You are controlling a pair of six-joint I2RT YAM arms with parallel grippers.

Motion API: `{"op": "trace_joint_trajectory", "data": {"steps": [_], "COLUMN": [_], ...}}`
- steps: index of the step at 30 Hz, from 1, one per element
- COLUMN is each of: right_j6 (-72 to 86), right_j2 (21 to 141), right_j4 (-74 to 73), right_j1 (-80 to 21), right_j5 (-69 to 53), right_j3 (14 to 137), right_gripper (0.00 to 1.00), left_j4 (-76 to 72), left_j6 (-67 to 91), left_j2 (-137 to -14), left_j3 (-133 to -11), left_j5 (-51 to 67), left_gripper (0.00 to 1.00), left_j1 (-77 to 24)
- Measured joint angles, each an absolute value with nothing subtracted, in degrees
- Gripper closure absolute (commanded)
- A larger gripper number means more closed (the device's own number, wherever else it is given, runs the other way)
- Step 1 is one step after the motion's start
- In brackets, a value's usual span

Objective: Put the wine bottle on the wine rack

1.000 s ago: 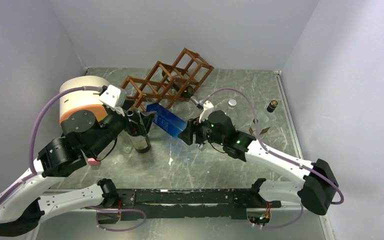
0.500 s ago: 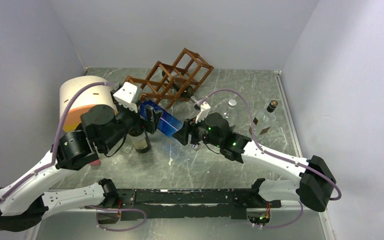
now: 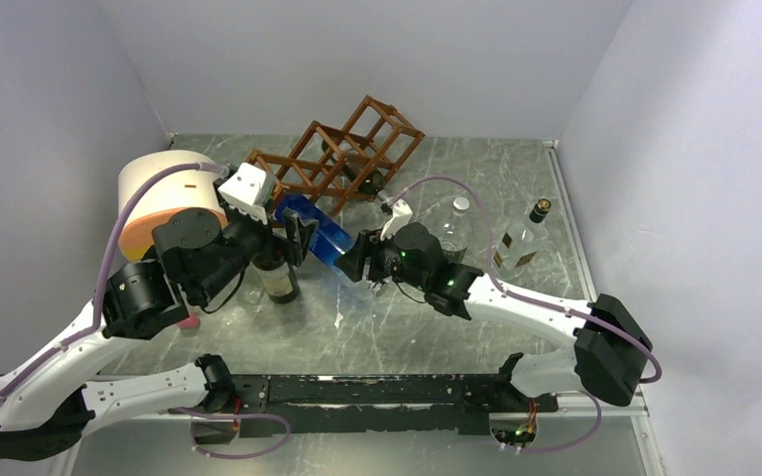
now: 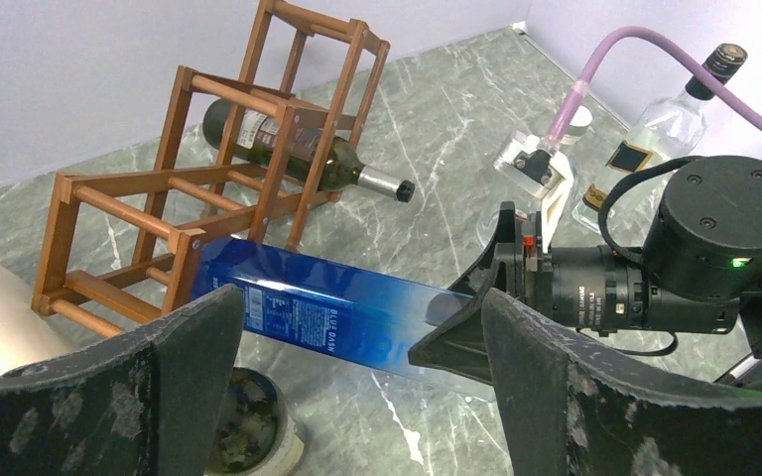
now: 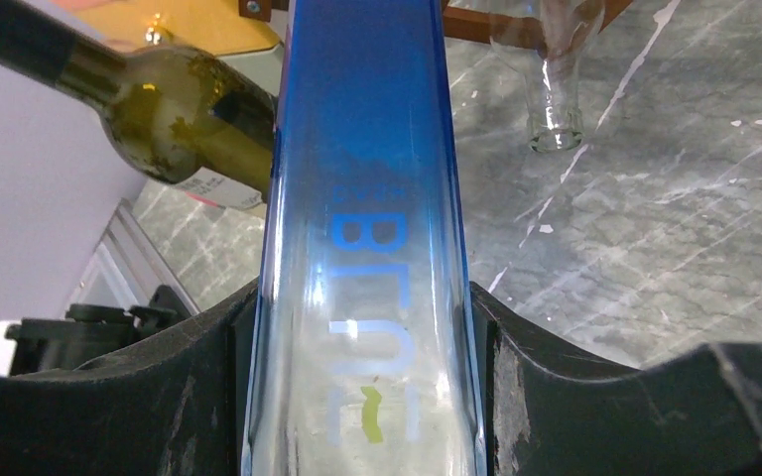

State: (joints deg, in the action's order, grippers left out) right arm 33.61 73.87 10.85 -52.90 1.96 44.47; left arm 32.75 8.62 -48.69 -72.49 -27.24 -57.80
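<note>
My right gripper (image 5: 362, 342) is shut on one end of a blue box, which it holds level above the table. The box's (image 3: 316, 228) other end points at the low front of the reddish-brown wooden wine rack (image 3: 332, 159); I cannot tell whether they touch. My left gripper (image 4: 357, 332) stands open, its fingers (image 4: 184, 367) wide apart short of the blue box (image 4: 308, 309) and not touching it. A green bottle (image 4: 298, 154) lies in the rack (image 4: 174, 178).
A dark bottle (image 3: 278, 278) stands upright under the left gripper (image 3: 298, 236). The cream-and-orange cylinder (image 3: 164, 193) sits at the left. Two clear glass bottles (image 3: 456, 223) (image 3: 526, 233) stand at the right, behind the right arm.
The right gripper has carried the blue box left toward the rack. The left gripper has barely moved.
</note>
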Motion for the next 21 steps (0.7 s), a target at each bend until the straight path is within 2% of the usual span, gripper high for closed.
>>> {"op": "trace_joint_trajectory", "data": {"steps": [9,21], "right_j6": [41.0,41.8], "right_j2": [80.7,91.6], "right_j4": [20.6,31.0], "right_j1": [-54.2,-55.9], "right_j5": [6.1,11.7], "right_j3": [44.5,48.5], "right_gripper": [1.00,1.00], "left_j4": [33.1,35.0], "left_j6": [10.4,14.2], "left_j2": [-47.8,-44.4], "left_j3": [-72.8,-74.2], "left_j5": [-27.2,-26.6], "left_gripper": [0.08,0.09], "left_j1": [-57.8,-57.8]}}
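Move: The blue box in the right hand is bound for the rack's left-end cell, whose middle lies about 16 cm ahead, 16 cm left and 8 cm below that hand. The standing wine bottle is level with the hand, some 18 cm left; a clear bottle's neck sticks out roughly 12 cm ahead and 7 cm left. The lying wine bottle is about 21 cm straight ahead. From the left hand the cell is around 15 cm ahead, 6 cm left, 26 cm below. Leftward and forward, sinking slightly, the right arm feeds the still-pinched blue box end-first into the rack's left-end cell, travelling about 7 cm while the hand turns clockwise and its left side rises, each some 10 degrees. The empty left hand stays open and draws up, back and to the left about 3 cm, rolling slightly, away from the box. ##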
